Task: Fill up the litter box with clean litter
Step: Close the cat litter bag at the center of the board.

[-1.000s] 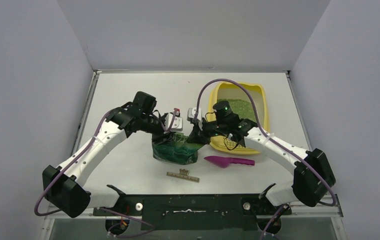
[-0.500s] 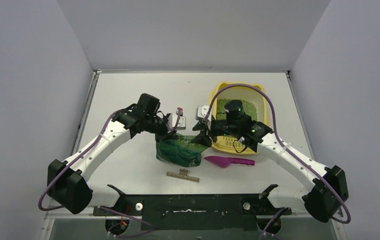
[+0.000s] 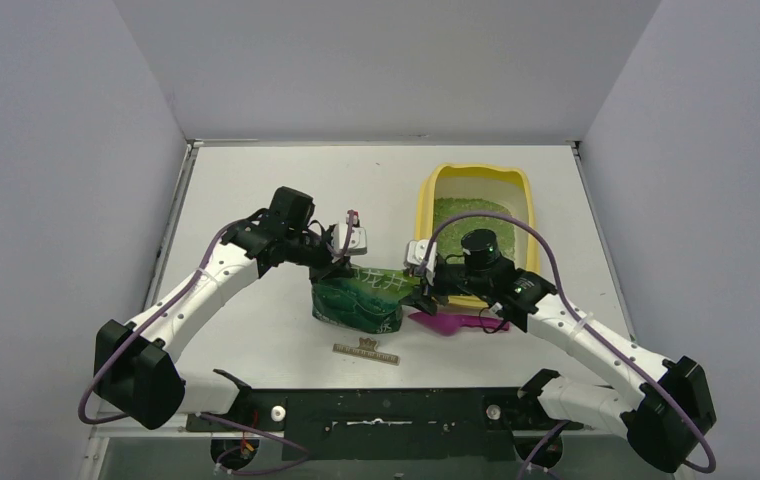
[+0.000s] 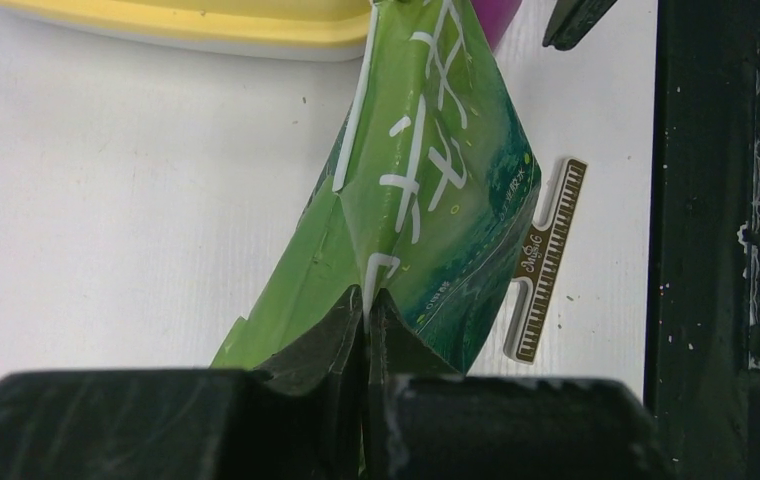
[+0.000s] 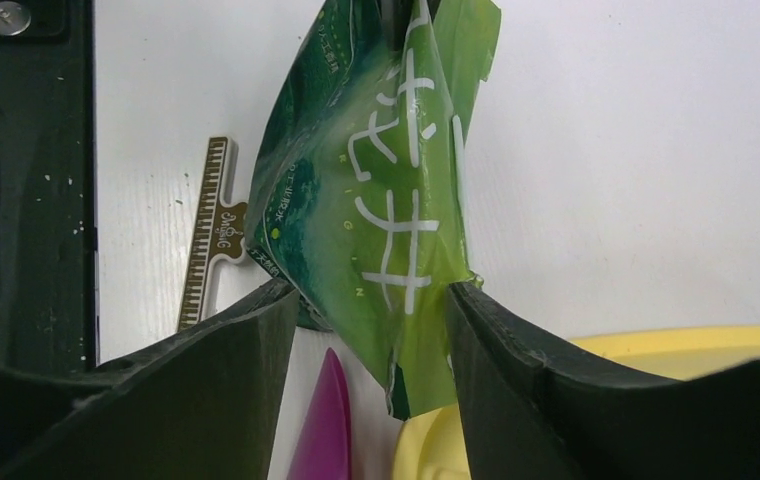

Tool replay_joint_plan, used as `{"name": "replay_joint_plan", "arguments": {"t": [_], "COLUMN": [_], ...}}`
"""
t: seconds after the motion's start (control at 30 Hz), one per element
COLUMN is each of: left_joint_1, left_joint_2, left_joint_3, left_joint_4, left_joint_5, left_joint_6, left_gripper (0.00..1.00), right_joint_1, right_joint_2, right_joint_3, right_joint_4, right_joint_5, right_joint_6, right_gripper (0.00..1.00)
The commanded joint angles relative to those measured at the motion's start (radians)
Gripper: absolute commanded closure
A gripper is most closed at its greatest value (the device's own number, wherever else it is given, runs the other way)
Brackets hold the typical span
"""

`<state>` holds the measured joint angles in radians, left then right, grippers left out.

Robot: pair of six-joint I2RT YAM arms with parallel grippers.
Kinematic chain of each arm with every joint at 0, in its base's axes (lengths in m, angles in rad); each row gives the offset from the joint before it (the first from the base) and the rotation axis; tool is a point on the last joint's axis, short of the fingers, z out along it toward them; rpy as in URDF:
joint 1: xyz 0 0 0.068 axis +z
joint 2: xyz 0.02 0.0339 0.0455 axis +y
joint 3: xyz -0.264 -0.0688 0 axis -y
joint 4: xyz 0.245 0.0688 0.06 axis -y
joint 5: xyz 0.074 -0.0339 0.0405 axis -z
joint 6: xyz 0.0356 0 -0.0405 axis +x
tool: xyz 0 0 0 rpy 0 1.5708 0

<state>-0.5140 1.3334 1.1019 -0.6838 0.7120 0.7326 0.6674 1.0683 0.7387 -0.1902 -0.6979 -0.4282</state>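
The pale yellow litter box (image 3: 479,170) lies at the back right with light-green clean litter (image 3: 466,213) spread inside it. A glossy green bag (image 3: 358,297) stands in front of the box's near left corner. My left gripper (image 3: 343,267) is shut on the bag's left top corner; in the left wrist view the jaws (image 4: 366,305) pinch the bag (image 4: 426,190) edge. My right gripper (image 3: 419,285) is open at the bag's right top corner. In the right wrist view that bag (image 5: 386,200) corner hangs loose between the spread fingers (image 5: 371,300).
A magenta scoop (image 3: 456,323) lies on the table just under my right gripper, beside the litter box's near end. A brown clip (image 3: 365,352) lies in front of the bag. The black base rail (image 3: 376,410) runs along the near edge.
My left gripper has shut on the bag's left corner. My right gripper has opened around the right corner.
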Motion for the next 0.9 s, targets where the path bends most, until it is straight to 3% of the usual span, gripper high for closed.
{"name": "replay_joint_plan", "arguments": {"t": [0.0, 0.1, 0.3, 0.43, 0.67, 0.87], "left_joint_1": [0.017, 0.021, 0.031, 0.038, 0.083, 0.107], "left_joint_2": [-0.022, -0.026, -0.037, -0.054, -0.114, -0.140], "left_joint_3": [0.004, 0.005, 0.006, -0.003, -0.019, -0.050], "left_joint_4": [0.011, 0.012, 0.002, -0.009, -0.054, -0.068], "left_joint_5": [0.013, 0.009, 0.007, -0.020, -0.101, -0.136], "left_joint_6": [-0.001, -0.002, -0.001, 0.007, 0.019, 0.027], "left_gripper": [1.00, 1.00, 1.00, 1.00, 1.00, 1.00], "right_joint_1": [0.000, 0.000, 0.000, -0.018, -0.071, -0.092], "right_joint_2": [0.014, 0.058, 0.109, 0.123, 0.172, 0.289], "right_joint_3": [0.048, 0.072, 0.111, 0.191, 0.418, 0.532], "right_joint_4": [-0.007, -0.045, -0.046, -0.082, -0.187, -0.309], "right_joint_5": [0.042, 0.016, 0.031, -0.030, -0.216, -0.181], "right_joint_6": [-0.084, -0.089, -0.054, -0.058, 0.020, 0.052], "right_gripper": [0.47, 0.60, 0.64, 1.00, 1.00, 1.00]}}
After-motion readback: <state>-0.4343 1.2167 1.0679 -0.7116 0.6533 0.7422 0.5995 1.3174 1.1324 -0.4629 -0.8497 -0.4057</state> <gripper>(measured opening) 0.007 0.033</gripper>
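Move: The right corner of the cat litter bag's mouth lies almost between my open right fingers, about 2 cm ahead, 1 cm left and 1 cm below. From that hand the purple scoop lies some 9 cm right, 1 cm ahead and 13 cm down; the clip 11 cm left and 6 cm back, on the table. From my left hand, which grips the mouth's other end, that right corner is about 17 cm right and 4 cm back. With my right hand I dip forward about 1.5 cm and down as much onto the loose corner, shut the fingers to pinch the rim, then raise it about 6 cm, still easing forward and a little left. My left hand keeps its pinch and, late on, draws its end about 3.5 cm left and slightly up, away from the right hand, turning slightly counter-clockwise. ##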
